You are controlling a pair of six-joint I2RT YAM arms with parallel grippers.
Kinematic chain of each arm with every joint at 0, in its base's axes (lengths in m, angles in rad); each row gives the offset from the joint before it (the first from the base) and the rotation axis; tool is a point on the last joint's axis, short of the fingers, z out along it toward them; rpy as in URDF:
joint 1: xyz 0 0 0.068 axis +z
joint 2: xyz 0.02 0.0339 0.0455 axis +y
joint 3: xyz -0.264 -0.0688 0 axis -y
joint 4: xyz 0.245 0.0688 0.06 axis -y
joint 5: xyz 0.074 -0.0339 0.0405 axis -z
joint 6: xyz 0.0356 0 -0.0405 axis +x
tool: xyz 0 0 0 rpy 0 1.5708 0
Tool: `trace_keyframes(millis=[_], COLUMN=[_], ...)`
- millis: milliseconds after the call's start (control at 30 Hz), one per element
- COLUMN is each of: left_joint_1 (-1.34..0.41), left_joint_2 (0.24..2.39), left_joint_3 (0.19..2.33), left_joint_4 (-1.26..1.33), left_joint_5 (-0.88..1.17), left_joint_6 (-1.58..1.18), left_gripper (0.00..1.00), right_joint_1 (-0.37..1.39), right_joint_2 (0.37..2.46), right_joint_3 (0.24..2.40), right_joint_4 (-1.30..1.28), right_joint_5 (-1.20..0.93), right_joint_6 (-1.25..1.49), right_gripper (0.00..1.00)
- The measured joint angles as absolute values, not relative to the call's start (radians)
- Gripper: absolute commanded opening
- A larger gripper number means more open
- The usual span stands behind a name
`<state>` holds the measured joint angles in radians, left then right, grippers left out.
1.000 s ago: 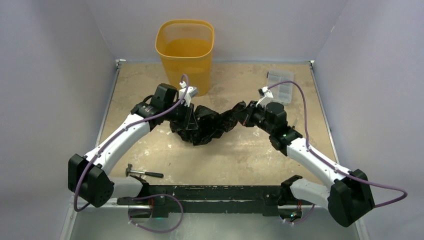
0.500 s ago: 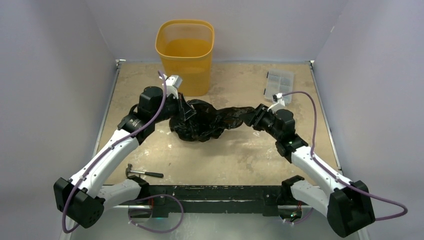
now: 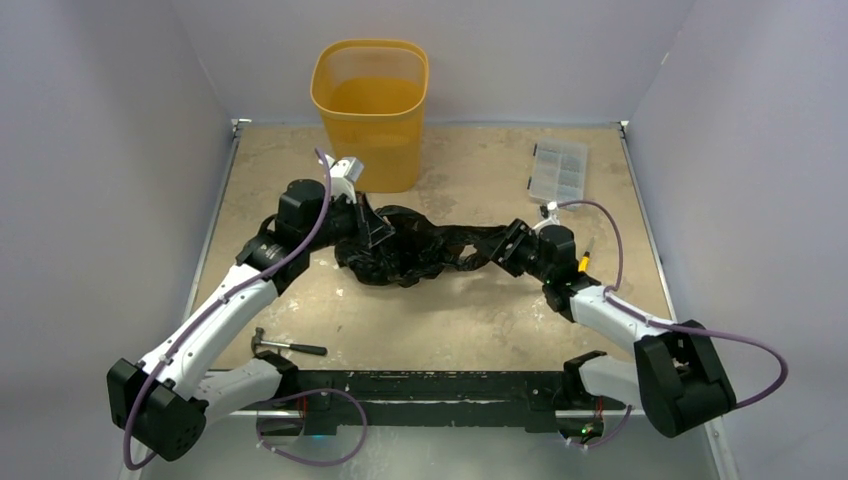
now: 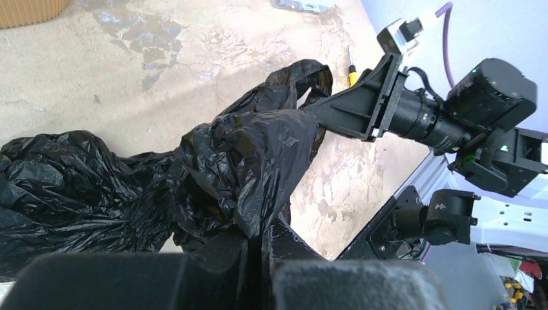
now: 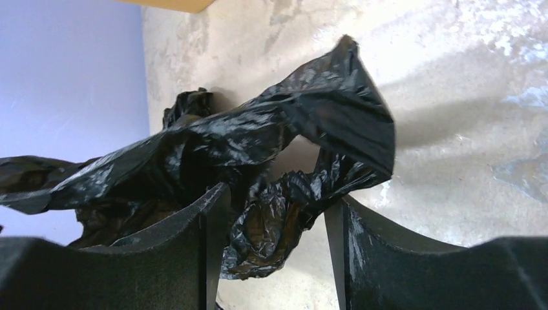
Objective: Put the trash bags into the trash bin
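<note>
The trash bag (image 3: 410, 250) is a crumpled, glossy black film lying stretched across the middle of the table. My left gripper (image 3: 372, 230) is shut on its left part; in the left wrist view the film (image 4: 245, 155) rises straight out of the closed fingertips (image 4: 265, 236). My right gripper (image 3: 502, 246) is at the bag's right end, open. In the right wrist view a loose fold (image 5: 284, 219) hangs between its spread fingers (image 5: 278, 197), unpinched. The orange-yellow trash bin (image 3: 370, 100) stands upright at the back, behind the left gripper.
A clear plastic box (image 3: 558, 170) lies at the back right. A small hammer (image 3: 288, 346) lies near the front left. A yellow-handled screwdriver (image 3: 583, 262) lies just right of the right wrist. Grey walls close in the table on three sides.
The right gripper has opened and let go of the bag's right end, and its arm has drawn down. The left gripper has shut on the bag and risen.
</note>
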<state>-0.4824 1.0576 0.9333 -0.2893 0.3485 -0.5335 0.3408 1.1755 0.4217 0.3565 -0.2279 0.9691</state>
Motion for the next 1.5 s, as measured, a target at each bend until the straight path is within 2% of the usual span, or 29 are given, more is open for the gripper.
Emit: trace_keyframes(millis=[67,167,233,300,400,467,600,667,733,833,900,967,1033,1100,1200,1267,1367,1433,1500], left_joint_1=[-0.482,-0.482,-0.482,-0.482,-0.482,-0.482,-0.483,-0.482,-0.482,-0.482,-0.482,-0.480,-0.481,-0.492,-0.552,-0.607,-0.677,-0.701,-0.706], left_joint_2=[1.053,1.047,1.047,1.047,1.047,1.050,1.094,1.145,1.237,1.405,1.488,1.478,1.368,1.221,1.100,1.158,1.366,1.429,1.420], left_joint_3=[0.933,0.933,0.933,0.933,0.933,0.933,0.968,1.042,1.221,1.620,1.864,1.934,1.826,1.583,1.225,1.039,0.809,0.772,0.845], left_joint_4=[-0.285,-0.282,-0.281,-0.281,-0.281,-0.276,-0.273,-0.280,-0.315,-0.316,-0.237,-0.120,0.008,0.101,0.144,0.152,0.048,-0.127,-0.242], left_joint_5=[0.348,0.348,0.348,0.347,0.336,0.333,0.325,0.324,0.327,0.346,0.380,0.410,0.427,0.422,0.381,0.355,0.308,0.273,0.234], left_joint_6=[-0.537,-0.538,-0.537,-0.537,-0.536,-0.539,-0.541,-0.539,-0.533,-0.518,-0.512,-0.513,-0.513,-0.515,-0.548,-0.587,-0.636,-0.633,-0.606], left_gripper=[0.00,0.00,0.00,0.00,0.00,0.00,0.00,0.00,0.00,0.00,0.00,0.00,0.00,0.00,0.00,0.00,0.00,0.00,0.00], right_joint_1=[0.338,0.321,0.305,0.295,0.292,0.292,0.291,0.291,0.289,0.287,0.287,0.287,0.287,0.287,0.287,0.285,0.285,0.285,0.285], right_joint_2=[1.181,1.204,1.219,1.235,1.240,1.220,1.134,1.106,1.108,1.146,1.152,1.072,0.917,0.769,0.744,0.814,0.965,0.997,0.988], right_joint_3=[0.406,0.398,0.389,0.385,0.384,0.385,0.477,0.634,0.854,1.296,1.563,1.646,1.549,1.409,1.221,1.052,0.794,0.761,0.867], right_joint_4=[0.356,0.400,0.453,0.496,0.543,0.548,0.414,0.291,0.181,0.047,0.054,0.115,0.164,0.173,0.074,0.007,-0.211,-0.384,-0.467], right_joint_5=[-0.224,-0.229,-0.243,-0.267,-0.310,-0.334,-0.332,-0.315,-0.293,-0.269,-0.253,-0.243,-0.202,-0.135,-0.050,-0.048,-0.075,-0.084,-0.101], right_joint_6=[0.976,0.980,0.987,0.994,0.993,0.982,0.906,0.835,0.748,0.603,0.502,0.428,0.384,0.374,0.413,0.453,0.518,0.535,0.530], right_gripper=[0.57,0.45,0.35,0.20,0.06,0.01,0.00,0.01,0.02,0.05,0.06,0.06,0.02,0.00,0.00,0.01,0.03,0.03,0.03])
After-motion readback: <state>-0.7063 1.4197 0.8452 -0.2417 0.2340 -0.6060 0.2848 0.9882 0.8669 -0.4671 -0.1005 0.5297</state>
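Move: The trash bag's loose edge lies between the right hand's open fingers, roughly 1 cm ahead and 1 cm to the left at about their height. The crumpled bag's middle is about 19 cm left of the right hand, level fore and aft and 4 cm lower. From the left hand, which already pinches the bag, that middle is some 4 cm right and 15 cm below, and the bin is about 27 cm ahead, 3 cm left and 8 cm lower. While the left hand keeps its pinch and nearly holds still, the right hand shuts its open fingers on the bag's edge beside it. Then both hands fling the bag up, the left by about 35 cm and the right by some 55 cm while drawing back, fingers tipping upward, before they whip down again, tipping back, the left ending low near the table and the right a little above its starting height. ##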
